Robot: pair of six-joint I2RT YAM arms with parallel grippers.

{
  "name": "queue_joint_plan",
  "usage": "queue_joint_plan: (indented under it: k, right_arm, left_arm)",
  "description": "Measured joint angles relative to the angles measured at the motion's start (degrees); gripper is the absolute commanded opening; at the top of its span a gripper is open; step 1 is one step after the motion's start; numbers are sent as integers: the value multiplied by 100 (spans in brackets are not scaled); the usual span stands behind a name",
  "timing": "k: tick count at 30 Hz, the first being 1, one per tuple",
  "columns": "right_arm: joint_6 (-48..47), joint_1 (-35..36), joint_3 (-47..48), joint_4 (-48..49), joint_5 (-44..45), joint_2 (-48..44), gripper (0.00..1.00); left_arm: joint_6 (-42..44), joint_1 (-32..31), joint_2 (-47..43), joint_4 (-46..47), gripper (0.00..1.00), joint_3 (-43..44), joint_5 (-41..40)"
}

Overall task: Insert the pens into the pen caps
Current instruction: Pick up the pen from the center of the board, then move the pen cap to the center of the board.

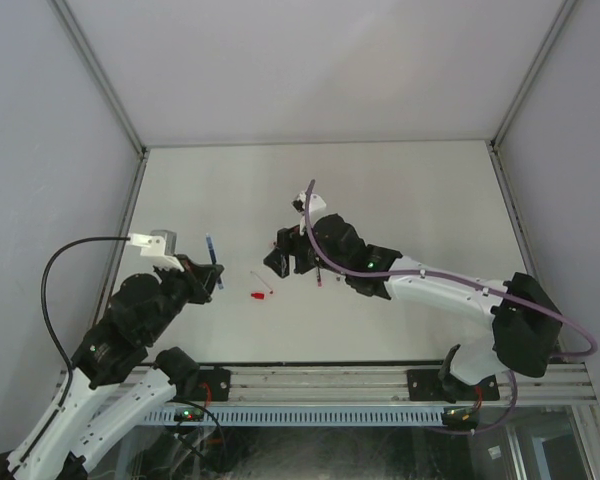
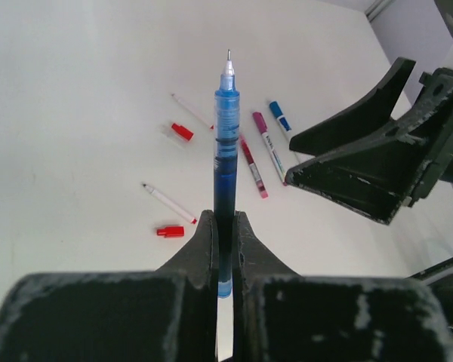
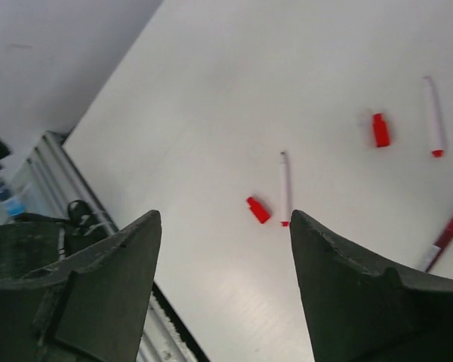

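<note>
My left gripper (image 2: 225,220) is shut on the lower end of a blue pen (image 2: 226,143), which stands up from the jaws with its bare metal tip on top. From above, that blue pen (image 1: 212,250) sticks out of the left gripper (image 1: 214,278) at the table's left. My right gripper (image 3: 226,219) hangs open over the table with nothing between its fingers; it is also seen from above, the right gripper (image 1: 283,260) being mid-table. Below it lie a red cap (image 3: 257,210) beside a white pen (image 3: 285,187), and a second red cap (image 3: 380,130) beside another white pen (image 3: 433,115).
Three more pens lie side by side, a red one (image 2: 252,167), a magenta-capped one (image 2: 266,145) and a blue-capped one (image 2: 279,116). The metal rail (image 1: 380,380) runs along the near table edge. Grey walls close in the table's left, right and far sides.
</note>
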Motion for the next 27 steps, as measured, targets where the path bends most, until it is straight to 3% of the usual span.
queue_joint_plan:
  k: [4,7,11,17,23,27]
  right_arm:
    - [-205,-94,188,-374,256,299,76]
    - [-350,-98,424,-612,544,608,90]
    - [-671,-87,730,-800,970,957,100]
    - [-970,-164,953,-968,1209,1207,100]
    - [-1318,-254,1770,-1458,1102,1733,100]
    - [-1429,-278,2129,-1746,931,2017,92]
  left_arm:
    - [155,0,-57,-186,0,0,-39]
    - [258,0,-96,-310,0,11,-118]
    - [367,0,-116,-485,0,74,-184]
    - [424,0,-129,-577,0,149,-284]
    - [501,120,37,-721,0,262,-321]
    - [601,544,238,-767,0,380,-254]
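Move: The clear cap, beside a loose red cap, lies about 15 cm ahead of the right hand, 5 cm to its left and 18 below. Some 4 cm beyond that clear cap and 3 cm to its right is the far white pen. The near white pen is about 6 cm ahead and 6 left of the right hand; the near red cap is 3 ahead and 7 left. From the left hand, the clear cap is about 19 ahead, 9 right and 23 below. Touching nothing, the right hand heads for the clear cap and the red cap beside it, going forward about 8 cm while sinking some 6 cm and tipping its fingers about 25 degrees further down; they spread from two-thirds to wide open. The left hand keeps its hold on the blue pen, tip up, and draws away some 3 cm to the left, rolling about 10 degrees. ##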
